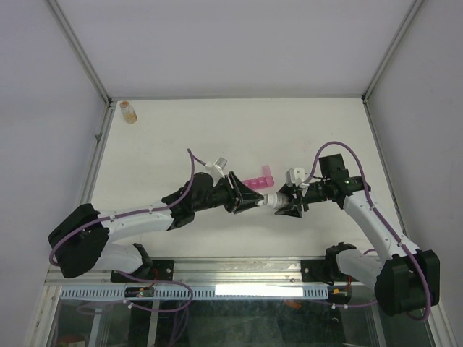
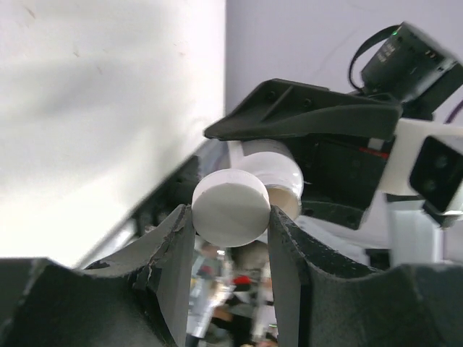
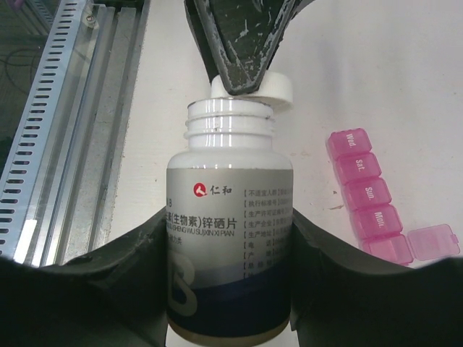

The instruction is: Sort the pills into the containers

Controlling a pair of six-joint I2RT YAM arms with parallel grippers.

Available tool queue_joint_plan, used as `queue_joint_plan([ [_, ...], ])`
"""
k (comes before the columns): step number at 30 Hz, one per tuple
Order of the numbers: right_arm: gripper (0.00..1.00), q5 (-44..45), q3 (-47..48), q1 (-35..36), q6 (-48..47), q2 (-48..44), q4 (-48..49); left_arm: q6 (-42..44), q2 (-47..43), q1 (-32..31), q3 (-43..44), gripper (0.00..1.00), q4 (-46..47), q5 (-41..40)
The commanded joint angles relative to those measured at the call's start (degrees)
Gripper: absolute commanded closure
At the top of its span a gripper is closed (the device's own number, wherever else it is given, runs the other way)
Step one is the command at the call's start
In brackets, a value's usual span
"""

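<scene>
My right gripper point(image 1: 284, 202) point(image 3: 228, 238) is shut on a white pill bottle point(image 3: 228, 210) with a grey and blue label, held level above the table. Its threaded neck point(image 3: 230, 124) is bare. My left gripper point(image 1: 253, 197) point(image 2: 231, 220) faces it and is shut on the bottle's white cap point(image 2: 231, 206) point(image 3: 253, 88), which sits just off the neck, slightly to one side. The containers, a pink organiser strip point(image 1: 259, 179) point(image 3: 363, 194), lie on the table beyond the two grippers, with one end lid point(image 3: 432, 241) flipped open. No pills show.
A small amber bottle point(image 1: 129, 110) stands at the far left corner of the white table point(image 1: 217, 137). Metal rails point(image 3: 65, 130) run along the near edge by the arm bases. Grey walls enclose the table on three sides.
</scene>
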Motion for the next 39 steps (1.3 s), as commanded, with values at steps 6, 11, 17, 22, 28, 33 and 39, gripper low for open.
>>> queue_joint_plan([
  [6,1.0,-1.98,1.48,-0.36,-0.18,-0.86,0.42,34.69,-6.0,1.08,-1.3,0.73,-10.2,-15.62],
  [11,1.0,-4.55,1.7,-1.75,2.06,-1.55,1.54,40.47,-4.96,2.81,-1.27,0.69,-19.67,-26.97],
  [17,1.0,-8.26,3.32,-3.71,28.55,-4.86,20.35,41.24,-1.98,6.81,-0.89,0.59,-27.84,-32.66],
  [22,1.0,3.07,18.76,-5.13,48.72,-2.77,28.08,41.76,0.41,11.18,-1.51,0.54,-29.96,-31.44],
  [28,1.0,4.91,33.24,-9.34,77.22,1.15,41.62,42.28,2.25,12.91,-1.52,0.36,-29.97,-30.34],
  [33,1.0,-10.93,25.2,-5.97,94.56,-3.51,68.15,42.24,2.38,13.64,-1.5,0.16,-30.09,-30.02],
  [39,1.0,-2.05,28.21,-11.58,90.32,-0.05,62.25,43.78,-1.15,13.76,-1.09,0.06,-30.13,-26.95],
])
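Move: The left hand holds the white cap just off the bottle's mouth; the bare table spot it is bound for is some 8 cm ahead, 18 cm to its left and 16 cm below. From there the pink pill box is about 11 cm ahead, 3 cm left and 15 cm down, the bottle some 6 cm right and level. The right hand, gripping the bottle, has the cap 6 cm to its left, the pill box 10 cm ahead, 9 cm left and 13 cm down, and open air 29 cm overhead, 7 cm forward. The left fingers keep the cap pinched, carry it away from the bottle left, down and forward, about 25 cm in all, while the wrist turns some 60 degrees to point down, then open wide at the table and let go of it. After a brief hold the right hand, bottle still gripped, climbs fast by nearly 30 cm and 10 cm forward, swings back 6 cm, then forward again, fingers tipping up from their downward slant. ##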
